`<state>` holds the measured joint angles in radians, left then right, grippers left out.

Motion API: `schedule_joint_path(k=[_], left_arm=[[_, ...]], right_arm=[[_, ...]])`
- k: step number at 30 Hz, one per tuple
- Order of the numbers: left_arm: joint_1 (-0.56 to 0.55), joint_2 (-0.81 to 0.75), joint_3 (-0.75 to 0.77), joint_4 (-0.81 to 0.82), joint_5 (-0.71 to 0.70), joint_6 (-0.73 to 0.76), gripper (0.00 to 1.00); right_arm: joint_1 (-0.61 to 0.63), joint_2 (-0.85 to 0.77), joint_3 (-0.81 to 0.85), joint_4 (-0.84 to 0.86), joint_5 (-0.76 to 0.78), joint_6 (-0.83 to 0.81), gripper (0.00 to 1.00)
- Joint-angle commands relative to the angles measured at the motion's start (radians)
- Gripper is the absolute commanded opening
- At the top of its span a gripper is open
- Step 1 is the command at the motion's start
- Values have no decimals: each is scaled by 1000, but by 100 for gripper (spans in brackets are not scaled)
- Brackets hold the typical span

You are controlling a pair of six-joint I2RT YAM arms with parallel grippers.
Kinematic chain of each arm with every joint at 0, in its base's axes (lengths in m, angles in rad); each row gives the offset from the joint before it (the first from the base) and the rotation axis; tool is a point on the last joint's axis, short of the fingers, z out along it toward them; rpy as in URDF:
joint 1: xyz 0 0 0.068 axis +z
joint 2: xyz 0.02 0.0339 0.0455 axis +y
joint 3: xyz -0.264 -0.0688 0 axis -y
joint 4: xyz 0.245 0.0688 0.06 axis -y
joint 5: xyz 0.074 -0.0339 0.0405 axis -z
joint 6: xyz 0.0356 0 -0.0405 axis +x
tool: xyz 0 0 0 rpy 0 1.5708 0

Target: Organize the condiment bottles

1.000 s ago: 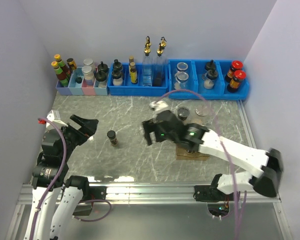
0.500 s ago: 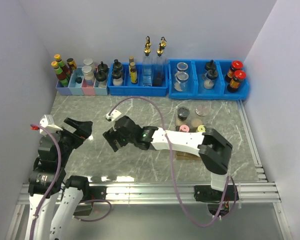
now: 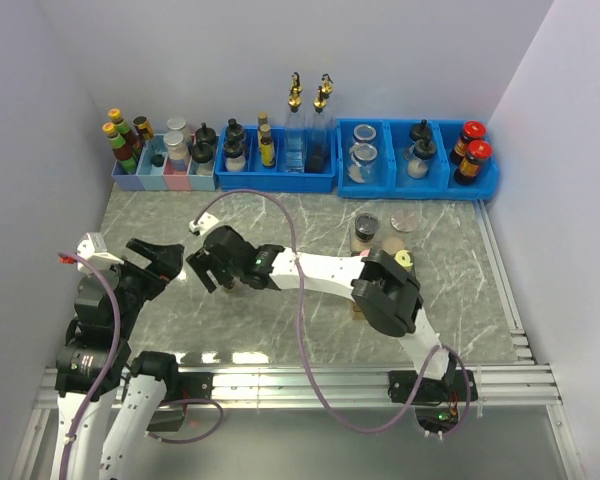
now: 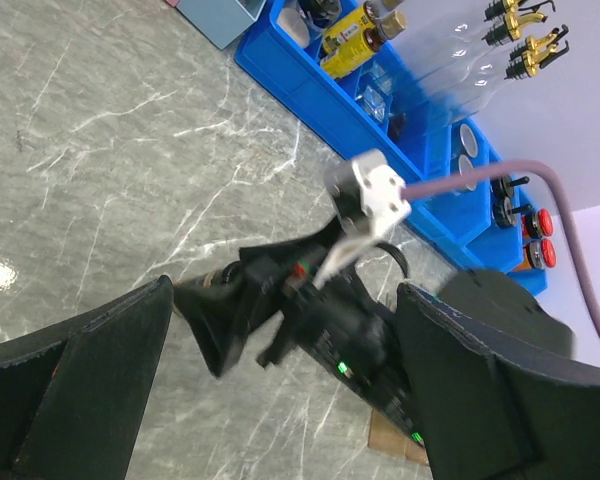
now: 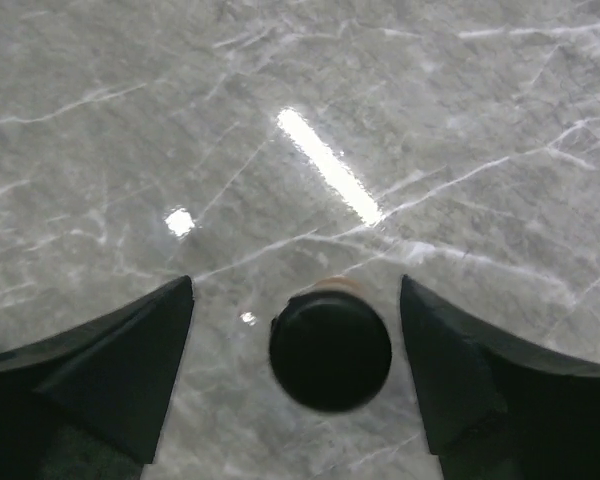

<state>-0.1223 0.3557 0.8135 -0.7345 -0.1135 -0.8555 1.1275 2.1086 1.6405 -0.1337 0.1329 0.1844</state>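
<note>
A small condiment bottle with a black lid (image 5: 330,350) stands upright on the marble table. My right gripper (image 5: 296,295) is open and hangs over it, one finger on each side, neither touching it. From above, the right gripper (image 3: 208,270) hides that jar. My left gripper (image 3: 168,258) is open and empty just to its left, and through the open left gripper (image 4: 280,290) I see the right gripper's black body. More condiment bottles stand at the right: a dark-lidded jar (image 3: 365,232), a wider clear-lidded jar (image 3: 404,222) and a pale-yellow lid (image 3: 406,258).
Blue bins (image 3: 276,182) and pastel bins (image 3: 164,178) along the back wall hold jars, tall gold-spouted bottles (image 3: 294,120) and red-capped sauce bottles (image 3: 470,150). A brown mat (image 3: 364,310) lies under the right arm, which stretches across the table's middle.
The right arm has swung left across the table from over the mat to the lone black-lidded jar, which it now covers from above. The left gripper has drawn back slightly to the left.
</note>
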Motion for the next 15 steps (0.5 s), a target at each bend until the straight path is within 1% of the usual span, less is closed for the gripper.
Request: schedule_joint_path(k=[1,2,4,7,8,10,11,12,13,15], left_arm=[[-5,-11,12,-3,-20,7,99],[-7,-12,10,-3,-23,9,99],[-8,-12,9,0,-26,12,99],[-10,-11,0,9,-23,12,99],[-8,-9,-4,12,-18,13,99],[-10,-9,-13,18,-15,10,99],[-10,-11,-16,21,-14,7,99],[-8,-9,-17,21,-14,9,99],[-10,-9,-17,23,-14,7,99],[-8,-9,-17,23,-15,10,99]], right_arm=[[-31,42,94,-56,5,33,80],[-31,45,94,-63,5,36,72],[-32,37,88,-79,19,41,66],[-32,5,58,-93,42,47,53],[-32,-21,32,-98,60,50,41],[-35,-54,-1,-102,82,59,27],[-34,-99,-42,-99,108,67,11],[-35,-126,-66,-95,120,73,5],[-37,-156,-91,-95,138,84,0],[-40,-269,-178,-89,184,113,0]])
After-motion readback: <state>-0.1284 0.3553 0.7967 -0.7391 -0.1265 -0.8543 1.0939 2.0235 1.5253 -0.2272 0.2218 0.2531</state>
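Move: The last dark-capped bottle stands between the right hand's open fingers, its middle about 2 cm ahead, 1 cm to the right and 5 cm below. The wooden tray is some 40 cm to this hand's right and 2 cm back; the blue rack with the pourer bottles is about 28 cm ahead and 12 cm right. From the left hand the bottle lies roughly 8 cm ahead, 11 cm right and 21 cm lower. The right hand eases forward and down 2 cm, pinches the bottle's cap end, then carries it right about 4 cm. ##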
